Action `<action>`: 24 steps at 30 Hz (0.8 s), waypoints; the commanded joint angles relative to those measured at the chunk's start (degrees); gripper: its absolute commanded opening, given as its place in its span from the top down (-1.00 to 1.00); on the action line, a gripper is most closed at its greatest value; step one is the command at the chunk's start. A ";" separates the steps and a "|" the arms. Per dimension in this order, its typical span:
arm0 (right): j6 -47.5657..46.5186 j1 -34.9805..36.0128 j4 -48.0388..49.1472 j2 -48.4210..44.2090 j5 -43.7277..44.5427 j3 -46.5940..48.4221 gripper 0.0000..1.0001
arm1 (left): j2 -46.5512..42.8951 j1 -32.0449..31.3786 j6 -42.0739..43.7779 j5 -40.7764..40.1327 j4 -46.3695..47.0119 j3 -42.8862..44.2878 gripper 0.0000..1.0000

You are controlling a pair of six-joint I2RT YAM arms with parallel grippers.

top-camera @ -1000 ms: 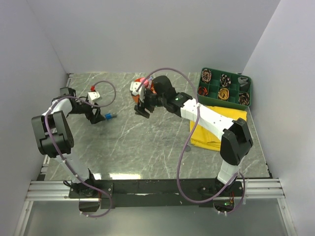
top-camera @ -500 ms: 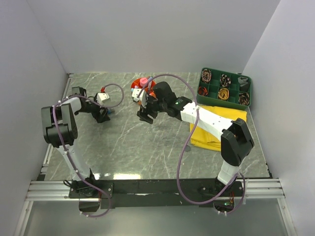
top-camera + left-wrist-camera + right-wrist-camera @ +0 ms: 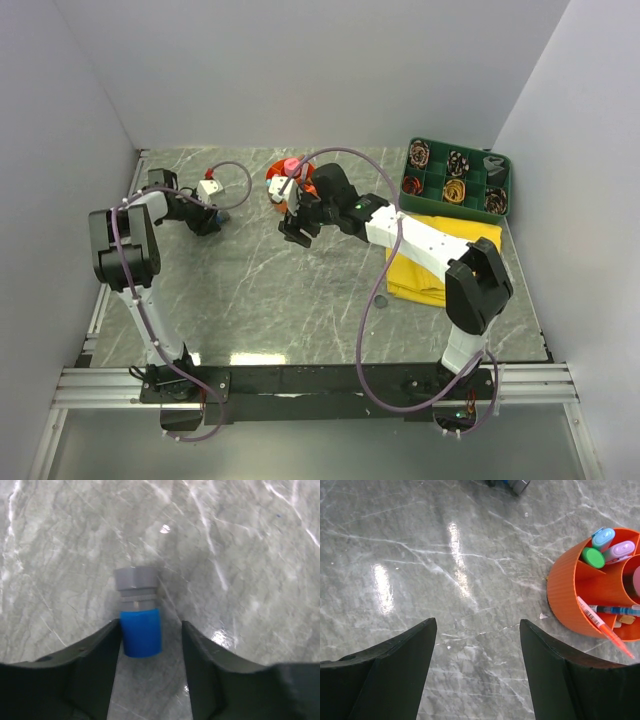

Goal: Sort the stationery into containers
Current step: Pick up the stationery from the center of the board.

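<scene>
A blue cap (image 3: 141,632) with a grey end lies on the marble table between the fingers of my left gripper (image 3: 150,624). The left finger touches it and a gap shows at the right finger. From above, the left gripper (image 3: 210,218) is low at the far left. My right gripper (image 3: 477,622) hangs open and empty over bare table, just in front of the round orange organiser (image 3: 575,600). The organiser holds a green-capped marker (image 3: 593,557), a blue pen (image 3: 615,610) and an orange pen (image 3: 605,625). A pink tube (image 3: 291,164) stands in its centre.
The green divided tray (image 3: 509,185) sits at the far right with coiled items in its cells. A yellow cloth (image 3: 410,280) lies in front of it, partly under my right arm. White walls close in on three sides.
My left gripper has swung toward the back right and come down astride the blue cap, its jaws narrowing. The right gripper has shifted slightly to the front right.
</scene>
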 commanded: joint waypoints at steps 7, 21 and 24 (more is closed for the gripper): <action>0.68 -0.49 1.75 2.28 0.71 4.20 -0.47 | 4.50 -0.39 -6.05 -3.12 0.60 7.10 0.23; -6.07 0.56 -4.39 -1.49 -1.40 6.58 -0.42 | -1.39 5.58 5.36 16.65 -51.97 30.89 0.63; -13.54 3.63 -2.31 -3.34 5.17 5.18 -0.43 | -3.40 7.08 0.11 19.55 -53.89 28.39 0.75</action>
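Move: The blue-and-grey tube lies on the board just off the left hand's fingertips, its blue end between the open fingers: its middle is about 2 cm ahead, 2 cm to the right and 1 cm lower. The orange holder stands some 24 cm to the right of that hand and 7 cm farther out, its middle about 3 cm higher. From the right hand the tube is about 12 cm ahead, 21 cm to the left and 17 cm below. Forward, low over the board, the left hand slides a little over 2 cm while its half-open fingers close and pinch the tube by its blue end. It pauses there with the grip kept, then eases back about as far and rises steeply, some 11 cm, carrying the tube and tilting slightly. ##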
